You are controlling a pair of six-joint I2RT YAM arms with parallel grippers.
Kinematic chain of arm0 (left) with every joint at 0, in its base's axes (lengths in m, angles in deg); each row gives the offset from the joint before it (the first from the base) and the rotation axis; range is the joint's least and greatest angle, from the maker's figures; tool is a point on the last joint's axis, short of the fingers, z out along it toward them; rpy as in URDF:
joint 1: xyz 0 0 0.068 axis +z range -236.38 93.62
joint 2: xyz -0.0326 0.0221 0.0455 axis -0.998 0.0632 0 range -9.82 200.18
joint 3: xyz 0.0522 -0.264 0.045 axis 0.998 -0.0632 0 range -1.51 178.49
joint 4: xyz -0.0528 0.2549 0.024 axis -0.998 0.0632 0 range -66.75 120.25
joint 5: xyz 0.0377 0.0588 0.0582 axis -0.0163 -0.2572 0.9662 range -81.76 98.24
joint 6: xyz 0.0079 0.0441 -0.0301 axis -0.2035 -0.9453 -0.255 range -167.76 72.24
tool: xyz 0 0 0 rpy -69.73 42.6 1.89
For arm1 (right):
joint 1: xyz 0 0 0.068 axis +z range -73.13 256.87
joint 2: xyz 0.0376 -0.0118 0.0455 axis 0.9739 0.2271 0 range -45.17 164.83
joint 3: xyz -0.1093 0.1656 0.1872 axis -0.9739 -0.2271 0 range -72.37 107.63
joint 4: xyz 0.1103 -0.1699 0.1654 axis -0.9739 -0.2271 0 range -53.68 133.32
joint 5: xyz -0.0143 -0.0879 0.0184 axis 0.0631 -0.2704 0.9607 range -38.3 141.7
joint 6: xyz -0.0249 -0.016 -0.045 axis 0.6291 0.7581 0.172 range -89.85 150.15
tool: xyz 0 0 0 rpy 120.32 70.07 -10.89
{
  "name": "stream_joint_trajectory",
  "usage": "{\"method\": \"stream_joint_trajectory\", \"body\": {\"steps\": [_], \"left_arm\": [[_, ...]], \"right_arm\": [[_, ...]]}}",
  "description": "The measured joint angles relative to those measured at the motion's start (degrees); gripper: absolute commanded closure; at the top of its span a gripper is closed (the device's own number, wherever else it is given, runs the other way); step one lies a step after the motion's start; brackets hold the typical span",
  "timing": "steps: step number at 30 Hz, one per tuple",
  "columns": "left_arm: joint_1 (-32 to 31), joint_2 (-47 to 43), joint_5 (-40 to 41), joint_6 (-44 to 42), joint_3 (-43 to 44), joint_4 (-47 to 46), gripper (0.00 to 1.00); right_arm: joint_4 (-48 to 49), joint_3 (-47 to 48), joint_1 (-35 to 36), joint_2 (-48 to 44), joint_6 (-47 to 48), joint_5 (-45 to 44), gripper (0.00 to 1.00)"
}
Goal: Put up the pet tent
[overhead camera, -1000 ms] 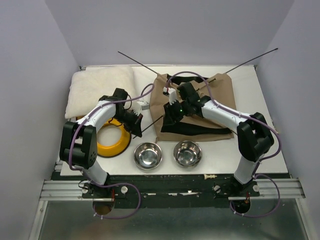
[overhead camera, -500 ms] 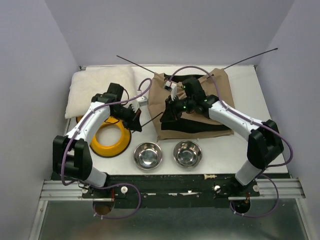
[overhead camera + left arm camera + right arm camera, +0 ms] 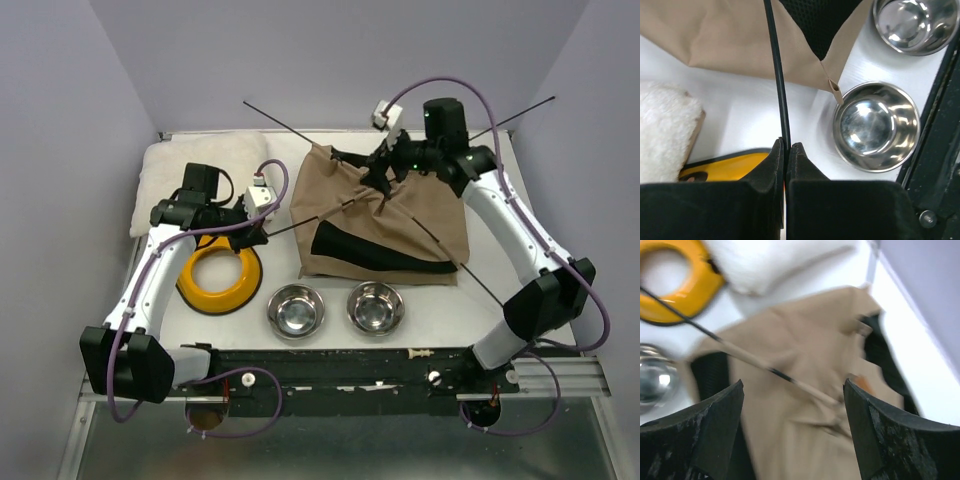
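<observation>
The pet tent [image 3: 410,215], tan fabric with black trim, lies loosely bunched in the middle of the table, also seen as pet tent [image 3: 730,40] and pet tent [image 3: 805,440]. Two thin black poles cross through it. My left gripper [image 3: 262,232] is shut on the near-left end of one pole [image 3: 778,75], just left of the fabric, as the left gripper [image 3: 786,147] shows in its wrist view. My right gripper [image 3: 384,177] hovers over the tent's far part. In its wrist view the right gripper [image 3: 792,390] is open with fabric and a pole below.
A cream fluffy cushion [image 3: 200,175] lies at the far left, and a yellow ring [image 3: 218,280] sits in front of it. Two steel bowls [image 3: 295,310] [image 3: 375,306] stand near the front edge. The pole tips [image 3: 250,105] [image 3: 545,100] reach towards the back wall.
My right gripper opened, rose and swung back toward the far right. My left arm lifted its pole end. The tent fabric has lifted near my right gripper.
</observation>
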Motion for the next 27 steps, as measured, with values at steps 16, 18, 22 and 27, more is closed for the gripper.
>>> {"method": "stream_joint_trajectory", "body": {"steps": [16, 18, 22, 27], "left_arm": [[4.1, 0.1, -0.1, -5.4, -0.2, -0.4, 1.00], [4.2, 0.1, -0.1, -5.3, -0.5, -0.5, 1.00], [4.9, 0.1, -0.1, -4.8, -0.9, -0.9, 1.00], [6.5, -2.3, -0.1, -3.6, -2.3, -2.4, 1.00]], "right_arm": [[-15.2, 4.5, -12.3, 20.3, 8.6, -8.8, 0.24], [-16.1, 6.1, -12.2, 22.0, 7.7, -7.3, 0.38], [-16.6, 7.1, -12.0, 23.6, 5.7, -3.7, 0.76], [-17.8, 8.0, -9.3, 24.1, 2.2, 0.2, 0.99]]}}
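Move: The pole by the tent's central crossing lies about 9 cm to the right of the open right hand, 5 cm farther out and some 17 cm below. Around it, the leather label is roughly 4 cm farther out than the crossing, and the long black mesh panel is some 14 cm nearer the base, straight back from the crossing. From the left hand, already pinching a pole end, the crossing is about 15 cm ahead, 27 cm to the right and 9 cm lower. The pole at the tent's central crossing is taken by the right hand: fingers open, it swings right and forward, then drops about 17 cm in all, tilting some 30 degrees more downward. Over the cloth it drifts back left about 6 cm and a little towards the base as its fingers shut around the pole. The left hand keeps its pinch on the pole end and draws it roughly 3 cm left. ##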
